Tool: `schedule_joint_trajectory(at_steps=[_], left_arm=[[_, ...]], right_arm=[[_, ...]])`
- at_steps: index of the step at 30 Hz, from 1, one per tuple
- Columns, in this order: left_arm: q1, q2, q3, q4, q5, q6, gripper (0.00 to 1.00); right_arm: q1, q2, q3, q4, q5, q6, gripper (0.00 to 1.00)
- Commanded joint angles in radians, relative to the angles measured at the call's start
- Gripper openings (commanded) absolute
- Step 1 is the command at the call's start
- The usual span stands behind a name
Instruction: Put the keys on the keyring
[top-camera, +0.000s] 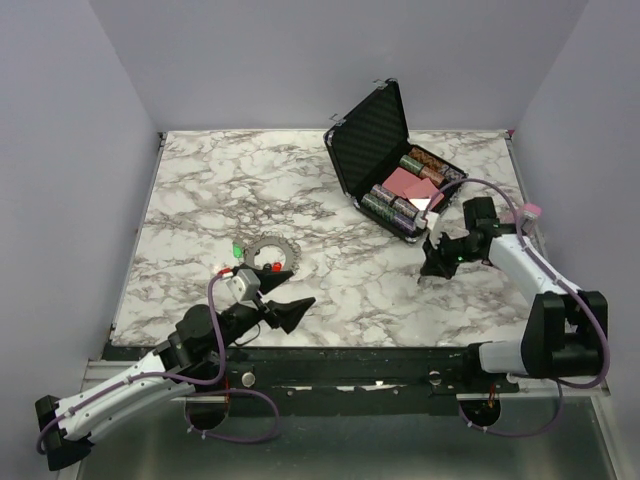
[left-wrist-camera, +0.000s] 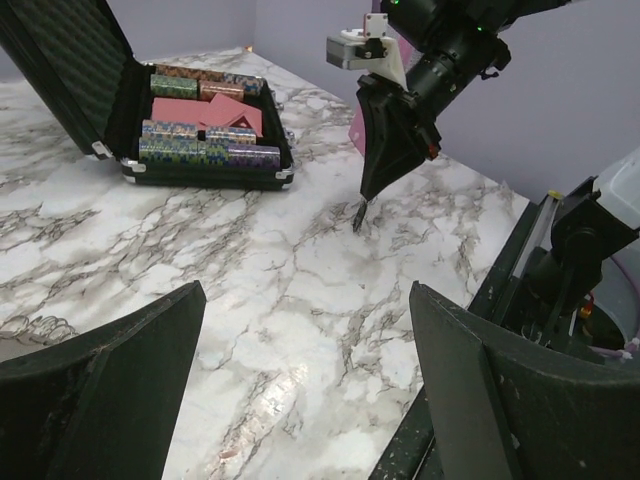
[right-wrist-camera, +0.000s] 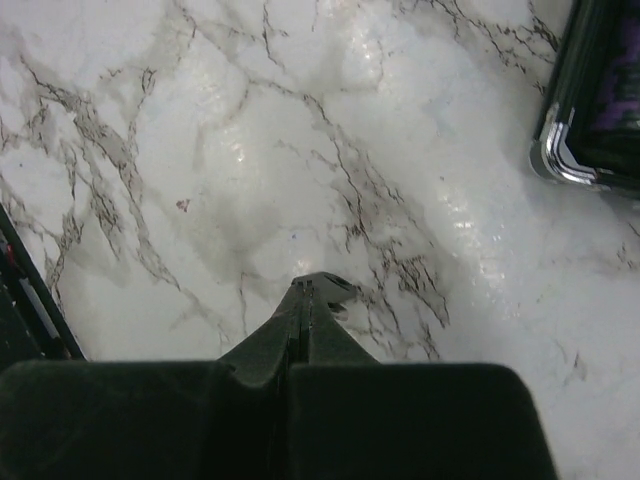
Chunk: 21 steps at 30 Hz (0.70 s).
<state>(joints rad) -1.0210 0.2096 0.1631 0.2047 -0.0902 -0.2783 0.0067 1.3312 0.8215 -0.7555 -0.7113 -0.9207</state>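
The keyring lies coiled as a grey chain on the marble table, left of centre. A red-headed key rests at its near edge. My left gripper hovers just right of and nearer than the chain. It stands open, and its fingers are wide apart with only bare marble between them. My right gripper points down at the table on the right and is shut. A small, thin, dark key sticks out below its tip.
An open black hard case with rolls of chips and pink cards sits at the back right, close behind the right gripper. A small green piece lies left of the chain. The table's near edge runs just in front of both arms.
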Motion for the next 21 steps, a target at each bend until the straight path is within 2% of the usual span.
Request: schedule_joint_trajectory(at_steps=[1, 11, 21], left_arm=[[0.004, -0.027, 0.015, -0.044, -0.039, -0.021, 0.91], [0.004, -0.053, 0.006, -0.057, -0.054, -0.033, 0.91], [0.004, -0.061, -0.007, -0.057, -0.063, -0.035, 0.91]], right_arm=[[0.101, 0.069, -0.004, 0.151, 0.093, 0.163, 0.01], [0.226, 0.239, 0.085, 0.272, 0.102, 0.276, 0.01], [0.266, 0.289, 0.056, 0.39, 0.072, 0.292, 0.01]])
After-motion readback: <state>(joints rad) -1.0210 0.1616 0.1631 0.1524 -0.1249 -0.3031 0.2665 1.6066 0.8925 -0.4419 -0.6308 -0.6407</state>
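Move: The small dark key, still pinched and hanging from the shut right fingertips, is headed for a bare patch of marble about 4 cm ahead of that hand, 7 cm to its left and 6 cm below. The chip case's middle lies roughly 29 cm ahead and 3 cm left; the pink bin is some 20 cm ahead and 27 cm to the right. From the open left hand the patch is about 17 cm ahead, 26 cm right and 19 cm below. The key is carried left across the front of the chip case by the right hand, about 7 cm, sinking some 4 cm to just above the marble, mostly early on, and reaching forward nearly 4 cm. The fingers stay shut on the key, whose free end seems to come down on the table and trail behind, while the wrist stays almost level in its turn. ##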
